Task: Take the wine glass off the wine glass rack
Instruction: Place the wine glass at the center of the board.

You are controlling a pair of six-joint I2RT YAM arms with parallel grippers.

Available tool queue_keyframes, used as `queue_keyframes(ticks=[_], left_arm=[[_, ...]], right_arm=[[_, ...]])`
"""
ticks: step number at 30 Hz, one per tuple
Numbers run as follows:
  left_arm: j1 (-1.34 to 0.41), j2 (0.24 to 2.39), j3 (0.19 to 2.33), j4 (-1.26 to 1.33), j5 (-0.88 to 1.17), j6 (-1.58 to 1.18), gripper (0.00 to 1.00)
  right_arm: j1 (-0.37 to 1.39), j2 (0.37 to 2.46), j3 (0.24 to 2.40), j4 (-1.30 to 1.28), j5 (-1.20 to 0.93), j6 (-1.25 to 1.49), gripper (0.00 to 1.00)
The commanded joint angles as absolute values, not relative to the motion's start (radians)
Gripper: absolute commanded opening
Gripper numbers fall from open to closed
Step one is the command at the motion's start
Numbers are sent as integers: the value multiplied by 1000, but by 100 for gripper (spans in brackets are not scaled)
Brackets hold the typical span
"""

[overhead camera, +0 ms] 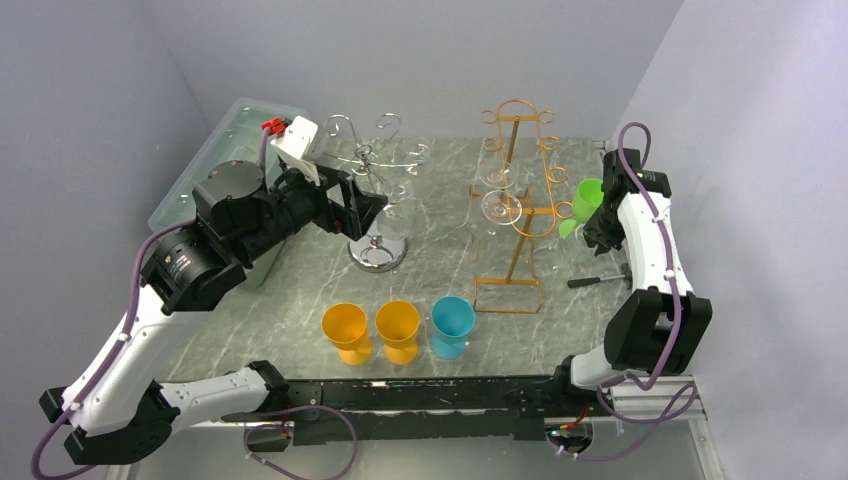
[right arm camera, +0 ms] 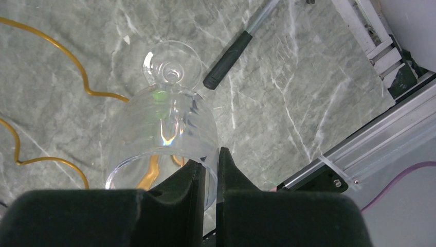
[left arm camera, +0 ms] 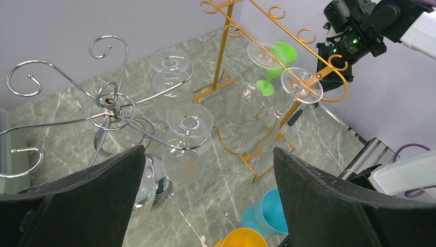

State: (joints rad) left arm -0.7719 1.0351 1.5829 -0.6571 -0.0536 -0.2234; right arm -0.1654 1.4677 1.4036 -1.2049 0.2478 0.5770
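My right gripper (right arm camera: 208, 154) is shut on the rim of a clear wine glass (right arm camera: 164, 123), one finger inside the bowl and one outside. The glass's foot (right arm camera: 169, 64) points down toward the marble table, beside the gold wine glass rack (right arm camera: 61, 51) and off it. That rack (overhead camera: 520, 215) carries two clear glasses (left arm camera: 242, 103) hanging upside down. A silver rack (left arm camera: 110, 105) holds more clear glasses (left arm camera: 185, 149). My left gripper (left arm camera: 208, 152) hovers wide open over the silver rack (overhead camera: 377, 160), holding nothing.
A green glass (overhead camera: 590, 195) stands by the right gripper (overhead camera: 597, 222). A black-handled tool (right arm camera: 229, 59) lies near the held glass. Two orange cups (overhead camera: 347, 328) and a blue cup (overhead camera: 451, 322) stand near the front. A clear bin (overhead camera: 215, 150) sits back left.
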Motion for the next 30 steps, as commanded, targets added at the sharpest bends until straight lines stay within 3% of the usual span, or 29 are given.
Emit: queue_keyframes(ticks=[1,9,18,30], left_arm=[[-771,1019,1583,-638,-64,-210,99],[-772,1020,1583,-637,-66,-209,100],[-771,1021,1584,-636,-66,-209,99],[-764,1025,1583,-635,-56,-216,99]], right_arm=[[-185,1484,1389,-1152,232,557,0],[-190,1517,1383,-1147,231,545,0],[-190,1512,1416,-1152,221,541,29],[-189,1463,1483,-1188,222,548,49]])
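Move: The right hand already pinches the clear wine glass by its bowl wall near the rim; the glass's middle is about 2 cm ahead, 3 cm left and 7 cm below, over a bare table spot some 17 cm beneath the hand. From that spot, the green goblet stands roughly 10 cm farther out and 2 cm right, the hammer lies 5 cm nearer and 8 cm right, and the gold rack is 13 cm left and 3 cm farther out. From the left hand, the wine glass is about 40 cm right, 8 cm ahead and 36 cm below. The right hand finishes setting the wine glass down, sinking its last 1.5 cm or so straight down with the fingers still shut on the bowl wall, then holding at that height until the foot is on the table between the green goblet and the hammer handle. Staying nearly upright, it spreads the fingers to about half open, so that they let go of the wall, and then eases back up some 1.5 cm while drifting about as far forward, one finger still over the bowl and the other outside the wall. ##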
